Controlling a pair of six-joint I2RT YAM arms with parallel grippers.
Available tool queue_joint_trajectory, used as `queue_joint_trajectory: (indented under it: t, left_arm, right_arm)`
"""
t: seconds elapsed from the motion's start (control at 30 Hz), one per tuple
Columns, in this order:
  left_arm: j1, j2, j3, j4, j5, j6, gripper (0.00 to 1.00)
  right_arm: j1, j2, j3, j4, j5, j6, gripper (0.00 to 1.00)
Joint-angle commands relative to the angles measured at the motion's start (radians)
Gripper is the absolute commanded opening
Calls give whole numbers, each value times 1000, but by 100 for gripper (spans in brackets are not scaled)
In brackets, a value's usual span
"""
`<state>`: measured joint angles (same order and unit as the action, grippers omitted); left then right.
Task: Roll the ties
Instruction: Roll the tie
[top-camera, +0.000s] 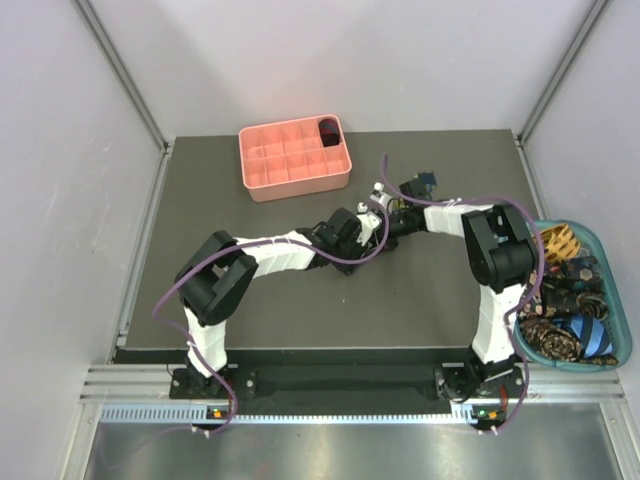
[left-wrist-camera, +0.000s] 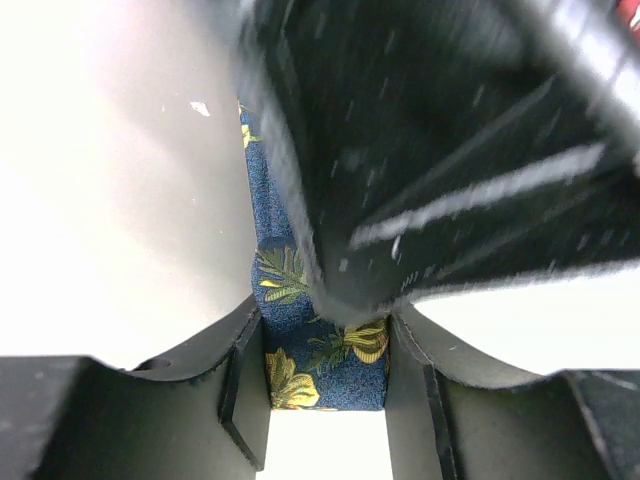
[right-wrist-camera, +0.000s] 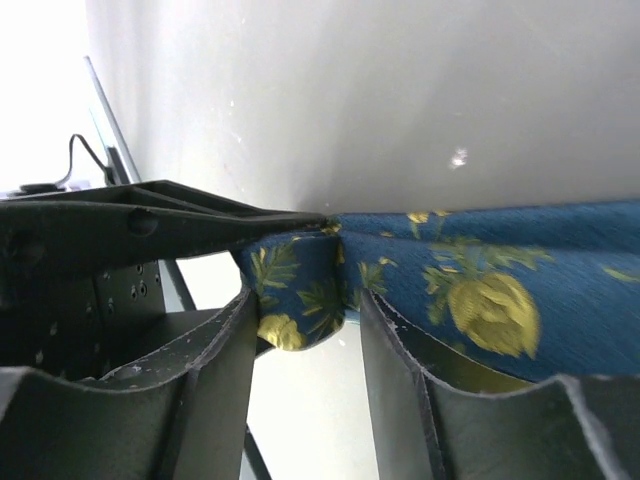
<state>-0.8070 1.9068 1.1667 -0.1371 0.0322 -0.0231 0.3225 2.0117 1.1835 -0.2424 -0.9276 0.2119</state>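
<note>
A navy tie with yellow flowers (left-wrist-camera: 330, 370) lies along the table, with both my grippers at its near end. Its fabric fills the gap between the fingers of my left gripper (left-wrist-camera: 325, 325), which is shut on it. The black finger of the other arm (left-wrist-camera: 450, 150) looms right over it. In the right wrist view a folded end of the tie (right-wrist-camera: 300, 290) hangs loosely between the fingers of my right gripper (right-wrist-camera: 305, 300), which stand open around it. The strip (right-wrist-camera: 480, 290) runs off to the right. From above, the left gripper (top-camera: 368, 228) and right gripper (top-camera: 385, 212) nearly touch.
A salmon-pink grid tray (top-camera: 262, 180) stands at the back of the mat, with one dark coiled tie (top-camera: 328, 130) in its far right cell. A teal basket (top-camera: 600, 238) at the right edge holds several more ties (top-camera: 570, 330). Purple cables loop around both arms.
</note>
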Motion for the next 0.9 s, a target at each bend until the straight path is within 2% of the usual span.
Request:
queue_joint_trajectory:
  t: [0.0, 0.2, 0.27, 0.4, 0.43, 0.53, 0.73, 0.87]
  left_arm:
    - [-4, 57, -13, -121, -2, -9, 26]
    - [-4, 74, 25, -183, -9, -17, 25]
    - [-4, 84, 53, -222, -8, -28, 24]
    - [-4, 113, 112, -318, 0, -43, 24]
    - [-4, 136, 152, -385, -5, -54, 23]
    - [-3, 191, 223, -484, -20, -67, 21]
    - [-6, 251, 312, -578, 9, -64, 20]
    - [-6, 274, 356, -633, 5, -67, 20]
  right_arm:
    - [-65, -64, -31, 123, 23, 49, 45]
    - [-146, -175, -156, 306, 65, 182, 46]
    - [-172, -226, -197, 313, 110, 198, 43]
    - [-174, -339, -283, 327, 209, 185, 44]
    - [-172, -365, -307, 331, 248, 182, 44]
    - [-148, -468, -412, 368, 308, 172, 44]
    - [-63, -675, -606, 419, 493, 176, 41]
    - [73, -847, -712, 411, 676, 169, 40]
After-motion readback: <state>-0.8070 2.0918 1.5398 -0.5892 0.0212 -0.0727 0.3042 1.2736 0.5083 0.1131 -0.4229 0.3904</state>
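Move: The tie's rolled end is already pinched in the left hand's fingers, just above the table. It also sits between the right fingertips, about 1 cm to that hand's left and 1 cm below it. From either hand the tie's flat far end lies roughly 20 cm ahead and 17 cm to the right, flat on the table; the pink divided bin stands about 27 cm ahead and 17 cm to the left. The right fingers, loosely around the rolled end, come free of it to the right, first swinging some 3 cm forward. They end about 8 cm to the right, then draw back some 7 cm, rising a little and turning clockwise, fingers still part open. The left hand keeps its pinch in place and tilts some 15 degrees, fingers pointing more steeply down. ##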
